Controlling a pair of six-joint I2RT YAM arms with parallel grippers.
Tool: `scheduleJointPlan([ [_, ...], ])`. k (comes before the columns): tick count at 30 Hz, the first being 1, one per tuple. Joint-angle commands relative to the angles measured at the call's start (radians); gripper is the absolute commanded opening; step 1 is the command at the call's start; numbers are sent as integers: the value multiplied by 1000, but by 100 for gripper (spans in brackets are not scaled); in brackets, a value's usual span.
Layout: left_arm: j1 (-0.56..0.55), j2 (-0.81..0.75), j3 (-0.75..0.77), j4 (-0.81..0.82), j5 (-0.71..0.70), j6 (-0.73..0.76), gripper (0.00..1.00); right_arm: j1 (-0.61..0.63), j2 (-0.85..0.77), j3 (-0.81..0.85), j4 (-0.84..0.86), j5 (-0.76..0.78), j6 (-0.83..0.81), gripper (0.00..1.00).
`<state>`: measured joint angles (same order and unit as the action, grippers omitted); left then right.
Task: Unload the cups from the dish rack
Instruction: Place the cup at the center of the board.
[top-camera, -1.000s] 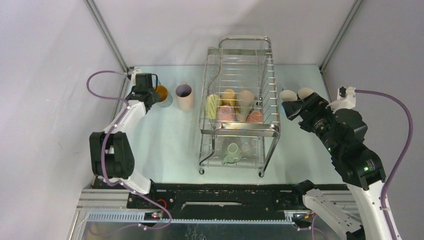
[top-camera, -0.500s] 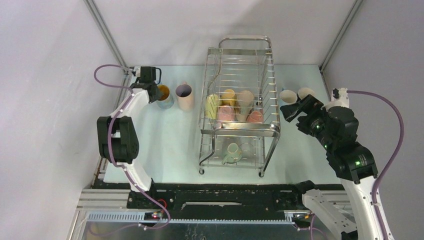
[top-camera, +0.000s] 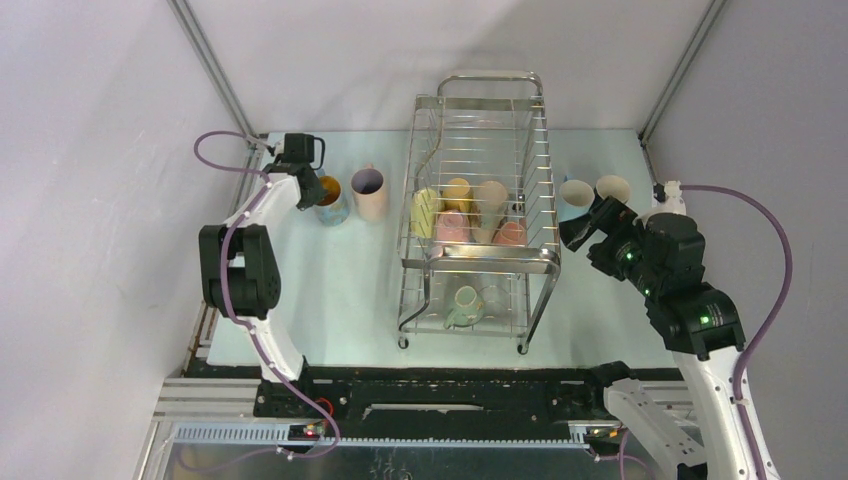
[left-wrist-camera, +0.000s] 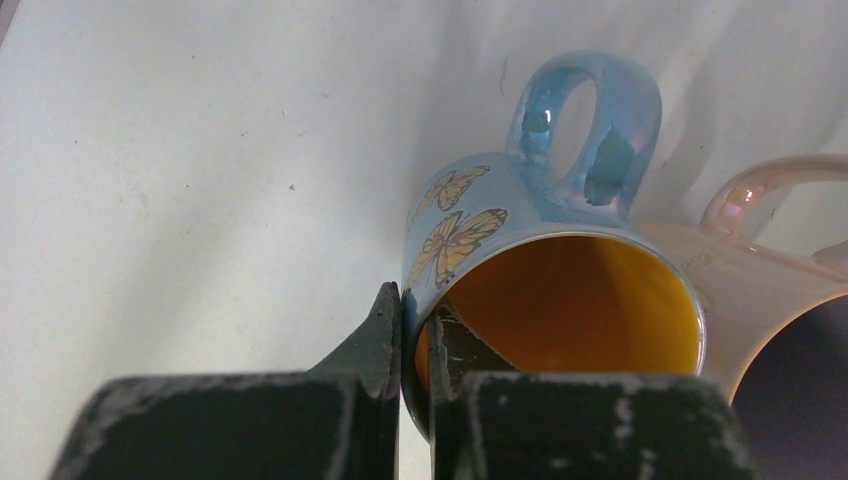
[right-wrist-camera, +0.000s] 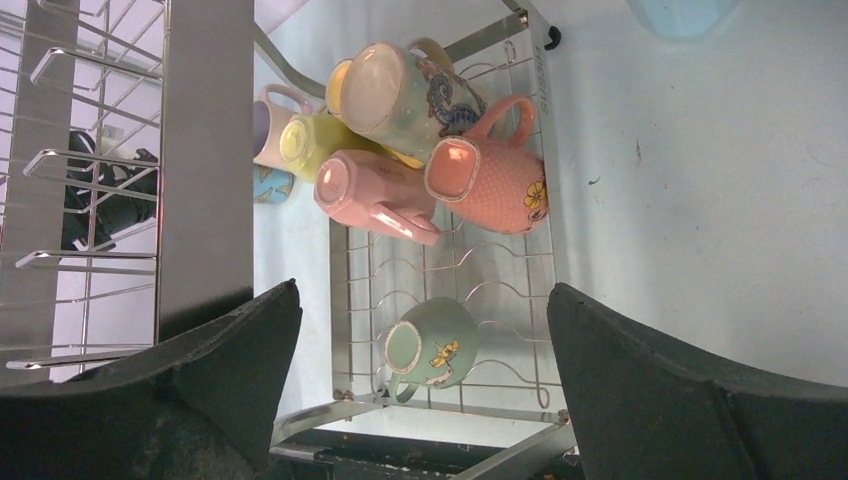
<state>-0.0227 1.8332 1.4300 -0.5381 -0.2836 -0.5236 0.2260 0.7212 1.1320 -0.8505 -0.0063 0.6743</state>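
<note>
The dish rack (top-camera: 480, 130) stands mid-table, with yellow, pink, cream and orange cups (top-camera: 455, 215) on its upper tier and a pale green cup (top-camera: 463, 305) below. My left gripper (top-camera: 312, 188) is shut on the rim of a light blue butterfly cup (left-wrist-camera: 540, 230), one finger outside (left-wrist-camera: 385, 325) and one inside the orange interior. A pink cup (left-wrist-camera: 770, 290) touches it. My right gripper (right-wrist-camera: 422, 290) is open and empty, right of the rack, facing the rack's cups (right-wrist-camera: 400, 150) and the green cup (right-wrist-camera: 435, 345).
A light blue cup (top-camera: 575, 195) and a cream cup (top-camera: 612, 187) stand on the table right of the rack, just behind my right gripper (top-camera: 580, 228). The pink cup (top-camera: 369, 192) stands between the blue butterfly cup (top-camera: 330, 205) and the rack. Walls close in on both sides.
My left arm has lowered a little while its gripper stays on the blue cup's rim. The right arm has lowered a little and stays open.
</note>
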Motion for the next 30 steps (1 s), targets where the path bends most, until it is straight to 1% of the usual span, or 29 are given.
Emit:
scheduleJointPlan([
  [1, 9, -16, 96, 65, 6, -30, 1, -8, 0, 2, 8, -24, -22, 100],
  [5, 10, -15, 97, 56, 5, -27, 8, -8, 4, -1, 11, -32, -20, 100],
  [12, 17, -8, 91, 55, 22, -26, 14, -10, 6, -2, 13, -46, -21, 100],
  [20, 18, -3, 81, 56, 43, -33, 24, -10, 7, -1, 14, -51, -20, 100],
  [23, 18, -1, 82, 58, 50, -30, 30, -10, 9, -2, 16, -54, -20, 100],
  [30, 18, -20, 87, 67, 64, -27, 48, -10, 19, -2, 18, -63, -19, 100],
])
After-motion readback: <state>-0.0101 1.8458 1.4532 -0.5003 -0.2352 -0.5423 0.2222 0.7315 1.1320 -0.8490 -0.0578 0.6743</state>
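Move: The left hand still pinches the left wall of the blue cup's rim; the cup's middle is about 4 cm to its right, 1 cm ahead and 5 cm below. The pale mug stands some 13 cm right, 2 cm ahead and 5 cm below; the rack's yellow-green cup is about 26 cm right, 4 cm back and a little lower. From the right hand, the blue cup lies roughly 50 cm left, 22 cm ahead and 24 cm below. The left hand sinks slightly, then opens, letting go of the cup's rim, and edges some 1.5 cm forward. ##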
